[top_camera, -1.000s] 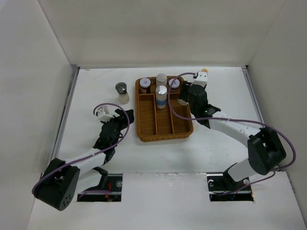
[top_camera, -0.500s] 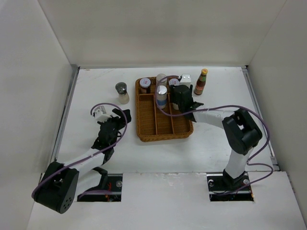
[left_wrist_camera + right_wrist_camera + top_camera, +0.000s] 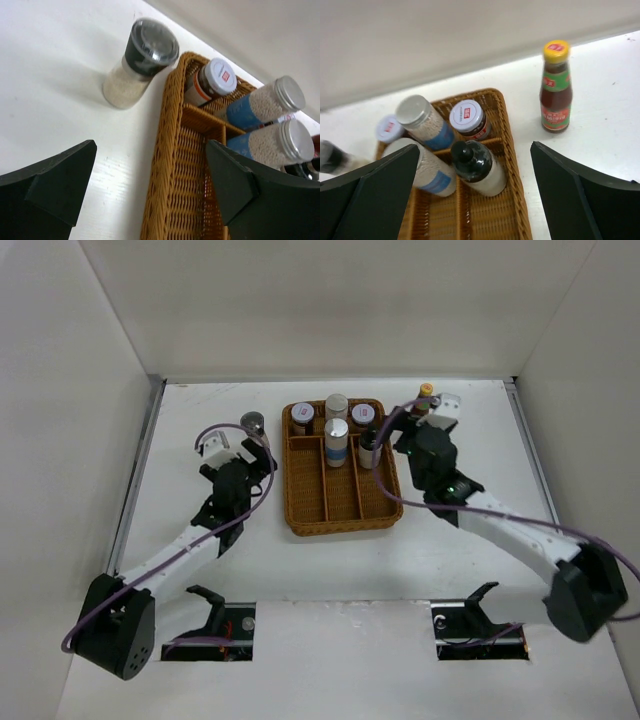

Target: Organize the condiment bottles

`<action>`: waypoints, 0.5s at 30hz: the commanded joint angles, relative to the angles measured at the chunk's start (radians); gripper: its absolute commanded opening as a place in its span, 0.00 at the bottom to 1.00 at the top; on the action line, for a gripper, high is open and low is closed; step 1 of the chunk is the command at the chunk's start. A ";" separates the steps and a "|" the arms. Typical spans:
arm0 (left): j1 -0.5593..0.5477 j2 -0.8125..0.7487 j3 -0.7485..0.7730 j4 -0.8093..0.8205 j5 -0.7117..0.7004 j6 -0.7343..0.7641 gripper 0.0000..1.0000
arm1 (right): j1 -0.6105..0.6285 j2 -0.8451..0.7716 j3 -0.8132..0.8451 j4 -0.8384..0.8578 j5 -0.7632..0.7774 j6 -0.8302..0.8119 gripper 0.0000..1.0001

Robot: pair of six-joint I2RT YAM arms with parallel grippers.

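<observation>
The wicker tray holds two red-labelled jars, two white blue-banded bottles and the black-capped bottle in its right compartment. The grey-lidded shaker stands on the table left of the tray. The red sauce bottle stands right of the tray. My left gripper is open and empty, just short of the shaker, over the table left of the tray. My right gripper is open and empty to the right of the black-capped bottle.
White walls enclose the table on three sides. The tray's front halves of all three compartments hold nothing. The right wrist camera block partly hides the sauce bottle in the top view.
My right gripper has pulled back to the right from over the tray, leaving the black-capped bottle standing in it. My left gripper has moved forward towards the shaker.
</observation>
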 commanded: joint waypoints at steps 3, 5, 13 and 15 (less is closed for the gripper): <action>0.003 0.120 0.199 -0.148 -0.082 0.138 0.94 | 0.022 -0.277 -0.272 0.016 0.008 0.172 1.00; 0.011 0.201 0.264 -0.176 -0.077 0.162 0.94 | 0.022 -0.369 -0.365 0.012 -0.029 0.228 1.00; 0.042 0.430 0.476 -0.208 -0.076 0.244 0.93 | 0.019 -0.438 -0.468 0.035 -0.164 0.297 1.00; 0.045 0.475 0.519 -0.222 -0.096 0.251 0.93 | 0.020 -0.429 -0.471 0.052 -0.182 0.297 1.00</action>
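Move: The grinder bottle stands about 12 cm ahead of the left hand, 2 cm right and 11 cm below; the basket's middle lies some 24 cm right and 7 cm ahead, and its left white-lidded jar 16 cm ahead, 14 cm right. From the right hand the sauce bottle is roughly 14 cm ahead, 6 cm right and 18 cm down, the black-capped bottle 6 cm ahead, 5 cm left. Open left hand reaches 8 cm forward towards the grinder bottle; open right withdraws back 9 cm and down. ##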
